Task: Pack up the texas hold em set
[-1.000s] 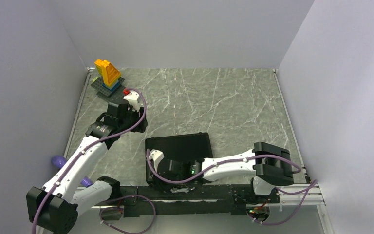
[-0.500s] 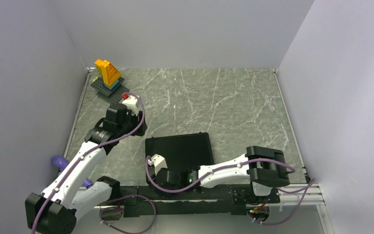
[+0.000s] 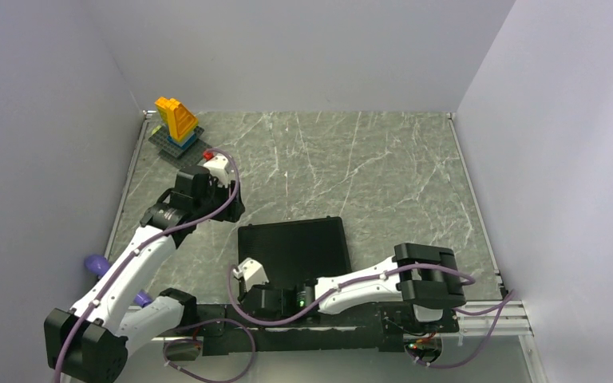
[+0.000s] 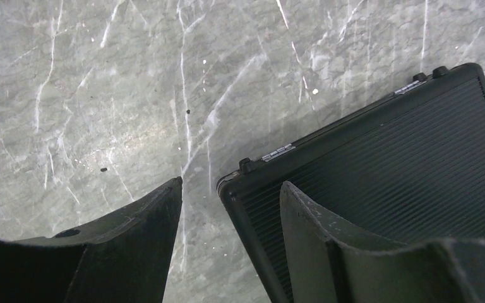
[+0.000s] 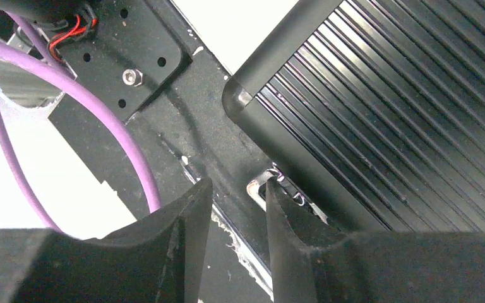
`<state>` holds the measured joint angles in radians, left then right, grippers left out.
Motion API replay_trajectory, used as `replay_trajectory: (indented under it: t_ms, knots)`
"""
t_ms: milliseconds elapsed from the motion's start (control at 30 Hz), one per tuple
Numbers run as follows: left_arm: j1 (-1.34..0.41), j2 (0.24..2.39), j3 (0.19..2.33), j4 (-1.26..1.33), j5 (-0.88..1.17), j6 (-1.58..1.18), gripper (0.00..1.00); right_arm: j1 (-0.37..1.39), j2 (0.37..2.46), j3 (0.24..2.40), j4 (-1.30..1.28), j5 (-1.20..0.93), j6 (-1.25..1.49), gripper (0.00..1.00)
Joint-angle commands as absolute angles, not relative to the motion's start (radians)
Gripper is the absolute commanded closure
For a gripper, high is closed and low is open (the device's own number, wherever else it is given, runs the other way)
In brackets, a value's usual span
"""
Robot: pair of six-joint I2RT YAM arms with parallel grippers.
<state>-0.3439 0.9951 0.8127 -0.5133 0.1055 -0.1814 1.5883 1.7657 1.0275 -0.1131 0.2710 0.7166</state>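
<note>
The black ribbed case (image 3: pixel 295 243) of the texas hold em set lies closed and flat near the front of the table. Chips, cards and dice are hidden. My left gripper (image 3: pixel 227 209) hangs open above the case's far-left corner; in the left wrist view the left gripper (image 4: pixel 232 183) straddles that corner, beside a silver hinge (image 4: pixel 278 151) on the case (image 4: pixel 404 164). My right gripper (image 3: pixel 254 294) sits low at the near-left corner. In the right wrist view the right gripper (image 5: pixel 238 183) is slightly open and empty, its right fingertip against a silver latch (image 5: pixel 260 184) on the case (image 5: pixel 385 95).
A yellow-blue brick tower (image 3: pixel 175 124) on a dark baseplate stands at the far-left corner. A purple object (image 3: pixel 96 263) lies beyond the table's left edge. The black base rail (image 5: pixel 132 76) and a purple cable (image 5: pixel 120 145) run close under my right gripper. Grey walls enclose the table.
My right gripper has slid left and toward the front, at the case's front edge, and its jaws have parted a little. The left arm has only shifted slightly.
</note>
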Motion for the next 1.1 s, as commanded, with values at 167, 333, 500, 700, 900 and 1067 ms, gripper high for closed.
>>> replay_trajectory:
  t_ms: [167,333,500,700,900,1067]
  knots:
    - [-0.34,0.961,0.843,-0.492,0.143,-0.192,0.37,1.628,1.82,0.878,0.062,0.348,0.622,0.49]
    - [-0.338,0.967,0.844,-0.497,0.118,-0.189,0.37,1.659,1.758,0.85,0.11,0.381,0.53,0.38]
    - [-0.331,0.973,0.845,-0.501,0.113,-0.187,0.37,1.668,1.696,0.825,0.154,0.358,0.487,0.28]
    - [-0.328,0.978,0.845,-0.5,0.117,-0.187,0.37,1.691,1.647,0.824,0.148,0.358,0.485,0.27]
    - [-0.327,0.984,0.847,-0.501,0.124,-0.188,0.37,1.694,1.559,0.824,0.129,0.393,0.504,0.27]
    - [-0.327,0.981,0.847,-0.501,0.123,-0.188,0.37,1.666,1.48,0.865,0.044,0.444,0.532,0.31]
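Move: The case's near left latch is about 2 cm ahead of the right fingertips, level left to right and some 1 cm lower. The closed case's middle is roughly 12 cm ahead and 10 cm right of the right hand; its near left corner is about 3 cm ahead and 5 cm left. From the left hand, that latch is around 20 cm back, 6 cm right and 13 cm below. The right hand spreads its fingers, eases back-right from the left latch, then lifts clear about 4 cm. ##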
